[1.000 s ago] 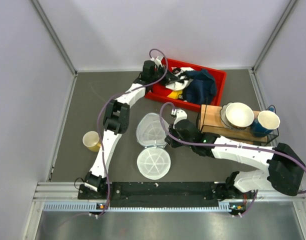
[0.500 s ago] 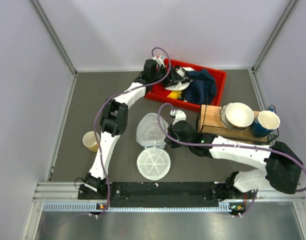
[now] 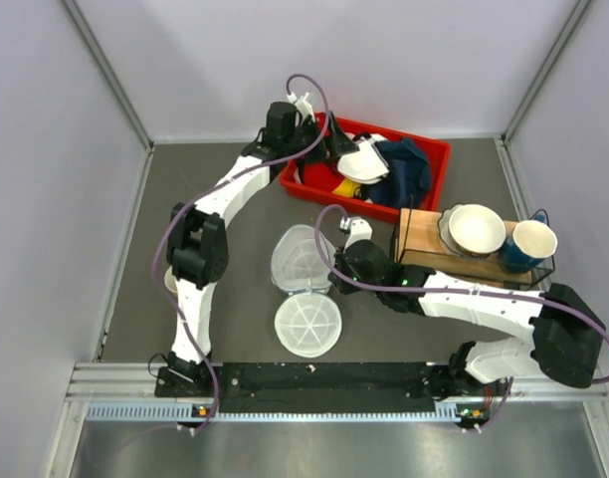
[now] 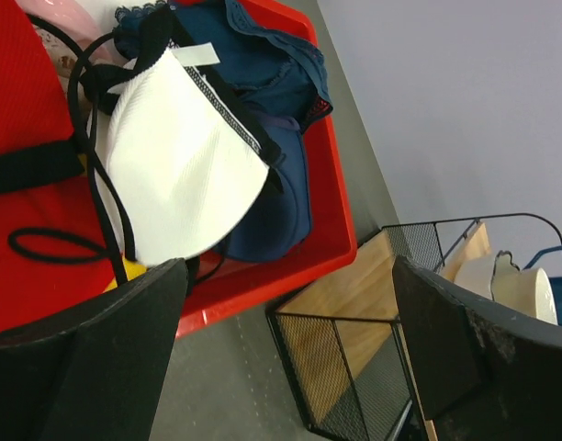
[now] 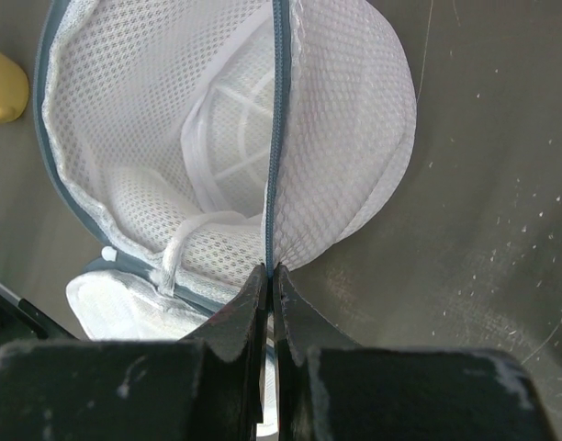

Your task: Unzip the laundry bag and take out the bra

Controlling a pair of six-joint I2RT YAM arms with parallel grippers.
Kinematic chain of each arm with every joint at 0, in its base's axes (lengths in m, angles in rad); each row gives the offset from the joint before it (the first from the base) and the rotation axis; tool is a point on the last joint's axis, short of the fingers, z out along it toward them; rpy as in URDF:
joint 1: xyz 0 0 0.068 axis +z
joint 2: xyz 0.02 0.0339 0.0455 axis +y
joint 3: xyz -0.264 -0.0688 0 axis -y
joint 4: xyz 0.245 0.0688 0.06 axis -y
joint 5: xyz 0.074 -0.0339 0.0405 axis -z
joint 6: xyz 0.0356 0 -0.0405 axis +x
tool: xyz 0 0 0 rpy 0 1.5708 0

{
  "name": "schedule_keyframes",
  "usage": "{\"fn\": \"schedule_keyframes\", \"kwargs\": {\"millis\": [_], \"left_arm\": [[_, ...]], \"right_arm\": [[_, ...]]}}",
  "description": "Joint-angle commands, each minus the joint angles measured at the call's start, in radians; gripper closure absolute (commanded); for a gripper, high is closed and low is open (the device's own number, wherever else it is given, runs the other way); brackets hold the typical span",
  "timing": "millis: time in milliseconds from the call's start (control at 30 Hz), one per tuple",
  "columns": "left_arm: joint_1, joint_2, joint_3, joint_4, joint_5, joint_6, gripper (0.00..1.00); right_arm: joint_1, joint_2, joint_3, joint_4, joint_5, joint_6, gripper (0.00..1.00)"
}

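The laundry bag lies unzipped on the grey table, one mesh half [image 3: 301, 257] tipped up and the other [image 3: 306, 324] flat with its spoked disc showing. My right gripper [image 3: 333, 271] is shut on the bag's grey zipper edge [image 5: 274, 165], with white mesh [image 5: 345, 110] beyond the fingertips. The bra [image 3: 362, 159] lies in the red bin [image 3: 434, 151], pale cup lining up [image 4: 180, 175], red fabric [image 4: 24, 92] and black straps beside it. My left gripper [image 4: 281, 367] hovers at the bin's near edge, jaws wide open and empty.
A navy cloth [image 4: 272, 119] lies in the bin next to the bra. A wire rack with a wooden top [image 3: 424, 244] holds a white bowl [image 3: 476, 229] and a blue cup [image 3: 530, 244] at the right. A yellow cup [image 5: 1, 87] stands left of the bag.
My left arm has swung up and left over the bin and the bra's pale cup now lies turned up there. My right gripper has stayed on the zipper edge.
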Motion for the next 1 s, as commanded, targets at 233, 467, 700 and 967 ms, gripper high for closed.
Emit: {"fn": "schedule_keyframes", "kwargs": {"millis": [233,467,700,967], "left_arm": [[0.022,-0.446,-0.237,-0.218,-0.168,0.154,0.01],[0.089,-0.734,-0.539,-0.286,-0.228,0.186,0.01],[0.095,-1.001,-0.731,-0.427,-0.358,0.226,0.01],[0.098,-1.199,-0.854,-0.520,-0.535,0.267,0.01]], "right_arm": [[0.016,0.001,0.102,-0.063,0.024,-0.099,0.81],[0.016,0.025,0.292,-0.179,0.074,-0.217,0.01],[0.016,0.065,0.505,-0.330,0.193,-0.311,0.01],[0.016,0.116,0.604,-0.421,0.207,-0.297,0.01]]}}
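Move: Nearly level with the right hand's fingertips, which still pinch the zip edge, the laundry bag's body centres some 7 cm ahead, 8 cm left and 6 cm below; the open lid is about 10 cm back, 7 cm left and 10 cm lower. From the open left hand the bag lies roughly 22 cm back, 11 cm left and 17 cm down, the white bra 5 cm ahead, 6 cm right and 13 cm down, and the navy bra 3 cm ahead, 17 cm right and 15 cm down. Swinging away from the bin and the white bra, the left hand draws back and left about 21 cm each, rising then sinking a little, wrist turning counter-clockwise and its left side rising, fingers staying wide. After a slight lift on the zip edge, the right hand opens, lets go, then climbs about 15 cm with some 5 cm forward, fingers tipping up. ##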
